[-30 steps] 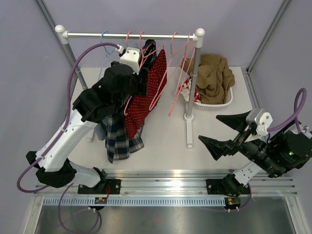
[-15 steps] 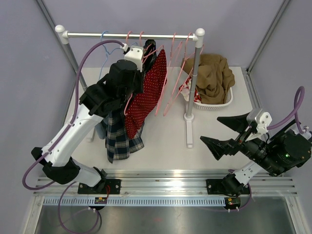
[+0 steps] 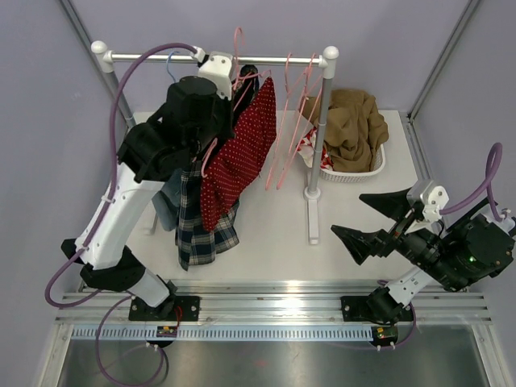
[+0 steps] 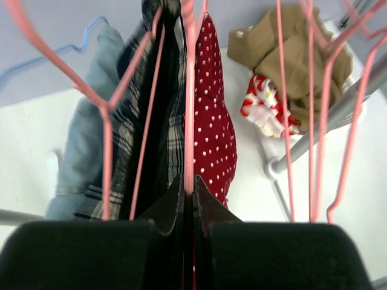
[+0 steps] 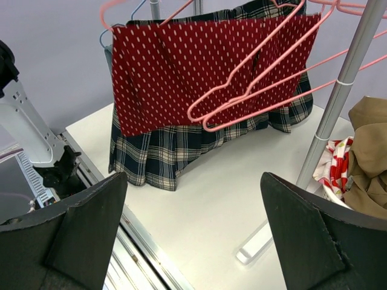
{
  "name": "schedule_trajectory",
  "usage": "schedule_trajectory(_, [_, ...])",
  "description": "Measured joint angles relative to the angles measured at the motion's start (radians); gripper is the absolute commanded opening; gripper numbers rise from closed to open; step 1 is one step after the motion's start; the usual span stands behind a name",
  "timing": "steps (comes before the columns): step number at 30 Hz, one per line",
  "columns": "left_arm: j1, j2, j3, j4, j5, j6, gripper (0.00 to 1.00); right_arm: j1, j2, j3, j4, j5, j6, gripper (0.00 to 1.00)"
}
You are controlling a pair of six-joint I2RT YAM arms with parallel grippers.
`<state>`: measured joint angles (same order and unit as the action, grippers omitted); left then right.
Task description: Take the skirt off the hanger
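The red polka-dot skirt (image 3: 238,161) hangs on a pink hanger (image 4: 189,90) near the middle of the rail (image 3: 145,58). In the top view the hanger's hook stands just above the rail. My left gripper (image 4: 189,184) is up at the rail, shut on that hanger's wire, with the skirt (image 4: 213,133) hanging below it. My right gripper (image 3: 347,214) hovers high at the near right, open and empty. It faces the skirt (image 5: 181,66) from about a skirt's width away.
A plaid skirt (image 3: 197,230) and a denim garment (image 3: 165,205) hang beside the red one. Several empty pink hangers (image 3: 290,121) lean near the right post (image 3: 318,121). A white basket (image 3: 355,174) with brown cloth (image 3: 355,121) sits behind that post.
My left gripper has shut on the pink hanger's wire and risen toward the rail, lifting the hook above it. The red skirt swung slightly. The right arm stayed put.
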<state>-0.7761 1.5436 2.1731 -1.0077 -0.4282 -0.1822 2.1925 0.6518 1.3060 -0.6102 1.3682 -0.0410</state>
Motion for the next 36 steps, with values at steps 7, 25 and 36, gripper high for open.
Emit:
schedule_trajectory(7, [0.0,-0.015,0.182,-0.051,0.009,0.009,0.0,0.0,0.017,-0.041,0.106,0.0,-0.092,0.99])
schedule_trajectory(25, [-0.031,-0.182,-0.016,-0.061,0.039,-0.059,0.0,-0.606,0.879,0.712,-0.265,-0.534,-0.055,0.99])
schedule_trajectory(36, [-0.033,-0.241,-0.073,-0.072,0.037,-0.058,0.0,-0.818,0.953,0.472,-0.17,-0.867,0.09,1.0])
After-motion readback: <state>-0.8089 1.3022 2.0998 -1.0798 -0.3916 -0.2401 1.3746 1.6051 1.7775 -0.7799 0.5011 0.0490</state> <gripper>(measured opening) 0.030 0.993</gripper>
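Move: The left hand holds the hanger whose red dotted skirt hangs with its middle about 3 cm back, 2 cm to the right and 11 cm below. From the empty right hand, that skirt is roughly 12 cm ahead, 22 cm left and 7 cm below; the plaid shirt hangs some 10 cm ahead, 29 cm left and 18 cm lower, the empty pink hangers about 18 cm ahead and 10 cm left, at hand height. Left hand draws the skirt back; the open right hand swings about 24 cm left and down to the skirt. ##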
